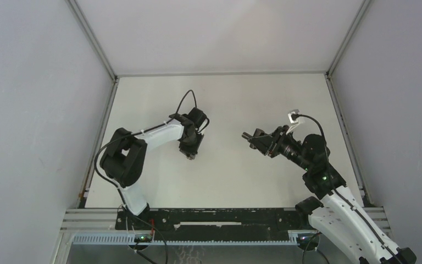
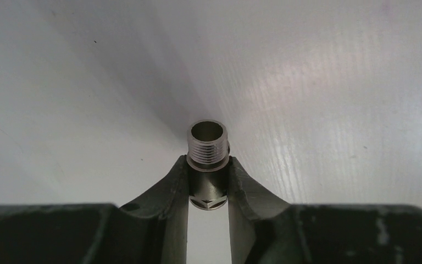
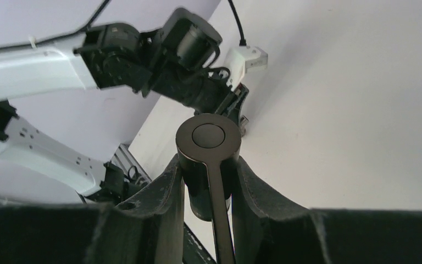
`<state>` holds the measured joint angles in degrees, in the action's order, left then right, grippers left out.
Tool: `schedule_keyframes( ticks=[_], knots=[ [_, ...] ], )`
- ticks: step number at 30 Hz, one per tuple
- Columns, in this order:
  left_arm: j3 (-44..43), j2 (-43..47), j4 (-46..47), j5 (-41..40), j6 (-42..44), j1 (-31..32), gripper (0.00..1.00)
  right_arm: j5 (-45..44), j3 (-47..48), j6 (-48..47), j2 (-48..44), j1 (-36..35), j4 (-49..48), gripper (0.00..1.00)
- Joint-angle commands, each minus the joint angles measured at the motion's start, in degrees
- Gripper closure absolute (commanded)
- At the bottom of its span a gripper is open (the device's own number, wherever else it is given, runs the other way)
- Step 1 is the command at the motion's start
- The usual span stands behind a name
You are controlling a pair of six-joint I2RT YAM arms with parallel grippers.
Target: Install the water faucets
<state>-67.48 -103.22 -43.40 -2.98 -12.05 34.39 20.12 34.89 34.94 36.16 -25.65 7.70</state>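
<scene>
One part of the water faucets, a small silvery threaded fitting (image 2: pixel 207 147), sits between the fingers (image 2: pixel 177 179) of my left gripper (image 2: pixel 209 165), which is shut on its smooth lower body. The threaded open end sticks out past the tips. In the top view the left gripper (image 1: pixel 190 153) points down at the white table left of centre. My right gripper (image 3: pixel 207 165) is shut on the dark tap piece (image 3: pixel 207 137). Its round cap faces the camera and its thin lever (image 3: pixel 220 220) runs back between the jaws. In the top view the right gripper (image 1: pixel 253 136) is raised at centre right, facing the left arm.
The white table (image 1: pixel 225 99) is bounded by grey walls at the left, right and back. A black rail (image 1: pixel 220 217) runs along the near edge between the arm bases. The right wrist view shows the left arm (image 3: pixel 143 55) and its white wrist camera (image 3: pixel 247 58) ahead.
</scene>
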Motion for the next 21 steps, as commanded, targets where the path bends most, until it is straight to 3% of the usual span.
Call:
schedule_keyframes(
  ticks=[1, 4, 7, 9, 13, 16, 21],
  knots=[
    [-4.73, 9.96, 2.05, 7.15, -1.42, -0.30, 1.00, 5.03, -6.16, -4.96, -5.21, -1.81, -19.11, 1.00],
    [-5.64, 15.76, 4.57, 25.22, -3.30, -2.31, 1.00, -2.07, -8.25, -12.22, -8.28, -6.87, -21.21, 1.00],
    [-2.37, 21.42, 13.90, 43.69, -12.96, -5.28, 1.00, -5.24, -10.70, -17.20, -9.62, -10.01, -24.94, 1.00],
    [1.06, 23.49, 24.00, 53.12, -24.21, -6.50, 1.00, -4.55, -11.40, -19.25, -8.82, -10.74, -27.66, 1.00],
    [4.54, 25.84, 33.86, 63.18, -37.22, -6.85, 1.00, -2.12, -11.42, -22.59, -7.59, -11.17, -30.50, 1.00],
    [4.32, 26.78, 34.23, 68.44, -40.40, -6.79, 1.00, 3.86, -11.01, -26.24, -7.02, -11.53, -32.53, 1.00],
    [4.63, 28.10, 34.04, 74.36, -45.94, -6.79, 1.00, 5.11, -9.70, -33.58, -8.48, -15.25, -32.66, 1.00]
  ],
)
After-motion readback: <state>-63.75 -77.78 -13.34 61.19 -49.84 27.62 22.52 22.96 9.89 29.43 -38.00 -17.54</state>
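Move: The left hand, fingers pointing down close to the table, already has the silver threaded fitting pinched. The dark faucet body it is being taken to is held in the right hand, about 25 cm to the left hand's right, some 4 cm back and roughly 23 cm above. From the right hand, the silver fitting lies around 26 cm to the left, 5 cm ahead and 23 cm below. No loose part shows near either. The left hand keeps its pinch on the silver fitting and carries it swiftly up about 26 cm and some 12 cm to the right, drawing back only late by about 6 cm, while the wrist rolls about 75 degrees so that the fingers swing from pointing down to pointing right, at the dark faucet body. The right hand, still gripping that body, eases back and left a few centimetres and ends slightly higher, its fingers tipping up roughly 35 degrees and turning a little counter-clockwise towards the oncoming fitting. ##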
